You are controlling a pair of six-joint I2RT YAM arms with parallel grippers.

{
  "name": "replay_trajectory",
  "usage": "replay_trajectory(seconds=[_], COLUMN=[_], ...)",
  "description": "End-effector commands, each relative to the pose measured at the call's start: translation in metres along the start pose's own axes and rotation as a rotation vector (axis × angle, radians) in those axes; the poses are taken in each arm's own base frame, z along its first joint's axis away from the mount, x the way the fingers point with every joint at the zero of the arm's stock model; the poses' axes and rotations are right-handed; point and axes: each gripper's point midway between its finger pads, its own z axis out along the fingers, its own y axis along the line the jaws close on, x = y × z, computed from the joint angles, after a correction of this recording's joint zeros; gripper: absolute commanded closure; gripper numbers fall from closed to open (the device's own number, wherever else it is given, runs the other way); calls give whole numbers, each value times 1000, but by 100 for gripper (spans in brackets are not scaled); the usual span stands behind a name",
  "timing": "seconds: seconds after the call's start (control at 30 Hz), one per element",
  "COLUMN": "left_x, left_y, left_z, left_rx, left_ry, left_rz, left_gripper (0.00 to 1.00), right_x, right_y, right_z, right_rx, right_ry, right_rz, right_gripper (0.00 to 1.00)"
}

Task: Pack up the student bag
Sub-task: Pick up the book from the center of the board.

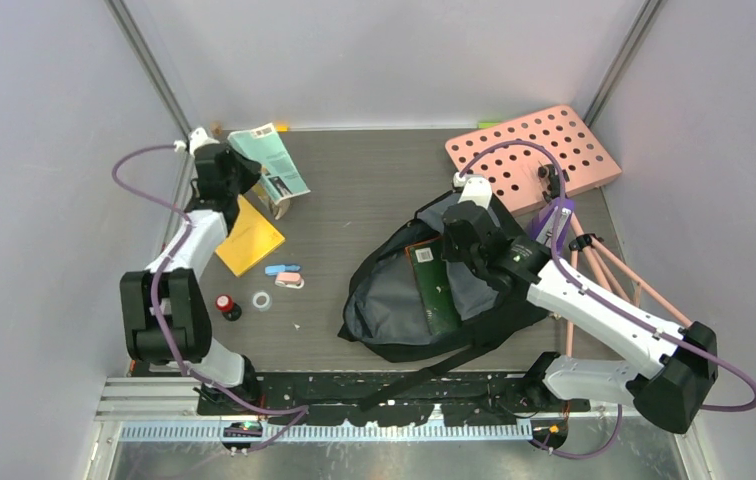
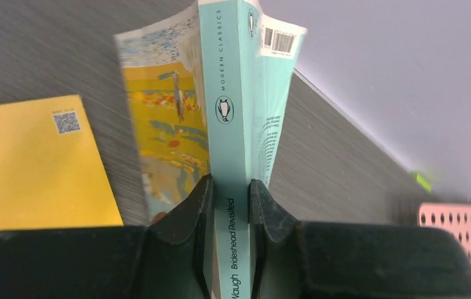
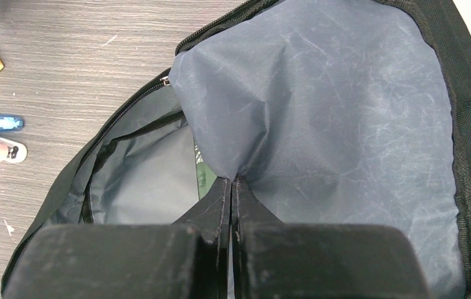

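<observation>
The student bag [image 1: 394,300], black with grey lining, lies open at the table's middle right, a dark green book [image 1: 434,285] inside it. My right gripper [image 1: 464,235] is shut on a fold of the bag's grey lining [image 3: 320,112], holding the mouth open; the green book [image 3: 200,171] shows just left of its fingers. At the far left, my left gripper [image 1: 244,170] is shut on the spine of a pale teal paperback [image 1: 272,165], which is tilted up off the table. In the left wrist view the paperback [image 2: 227,93] stands between the two fingers, spine toward the camera.
A yellow booklet [image 1: 247,240] lies just under the left arm. A blue pen [image 1: 282,269], a pink stapler [image 1: 291,281], a tape roll [image 1: 263,300] and a small red-capped bottle [image 1: 226,306] sit left of the bag. A pink pegboard [image 1: 534,155] leans at the back right.
</observation>
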Motion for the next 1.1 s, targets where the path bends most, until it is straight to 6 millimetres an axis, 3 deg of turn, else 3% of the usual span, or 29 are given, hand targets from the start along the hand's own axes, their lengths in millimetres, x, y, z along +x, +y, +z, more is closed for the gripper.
replay_trajectory(seconds=[0.0, 0.17, 0.27, 0.43, 0.8, 1.07], left_x=[-19, -2, 22, 47, 117, 139], left_y=[-47, -60, -74, -87, -88, -77], left_z=[-47, -78, -96, -110, -97, -91], left_rx=[130, 153, 174, 165, 109, 64], left_ry=[159, 359, 482, 603, 724, 740], left_rz=[227, 350, 440, 583, 729, 790], left_gripper=[100, 100, 100, 100, 100, 100], right_x=[-52, -51, -50, -46, -41, -40], right_y=[13, 10, 9, 6, 4, 4], right_z=[-23, -27, -30, -31, -32, -32], right_rx=[-75, -76, -80, -77, -76, -74], right_ry=[-166, -167, -165, -159, -150, -147], right_rz=[115, 115, 117, 125, 133, 137], right_gripper=[100, 100, 100, 100, 100, 100])
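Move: The teal book is already pinched by its spine in the left hand. The bag's opening lies roughly 37 cm to that hand's right, 20 cm back and 15 cm below. The yellow book lies 7 cm back and 5 cm left of the hand, 17 cm down; at much the same depth, the blue marker is 14 cm back and 3 cm right. From the right hand, the opening is some 7 cm left, 2 cm back and 15 cm below. Keeping its pinch on the teal book's spine, the left hand first lifts about 5 cm, then swings right and back towards the bag, sinking to 4 cm below where it began; it ends some 16 cm right and 10 back. The wrist turns about 45 degrees clockwise and tips steeply down. The right hand still grips the bag's grey lining, easing it a centimetre or so right, back and up. ##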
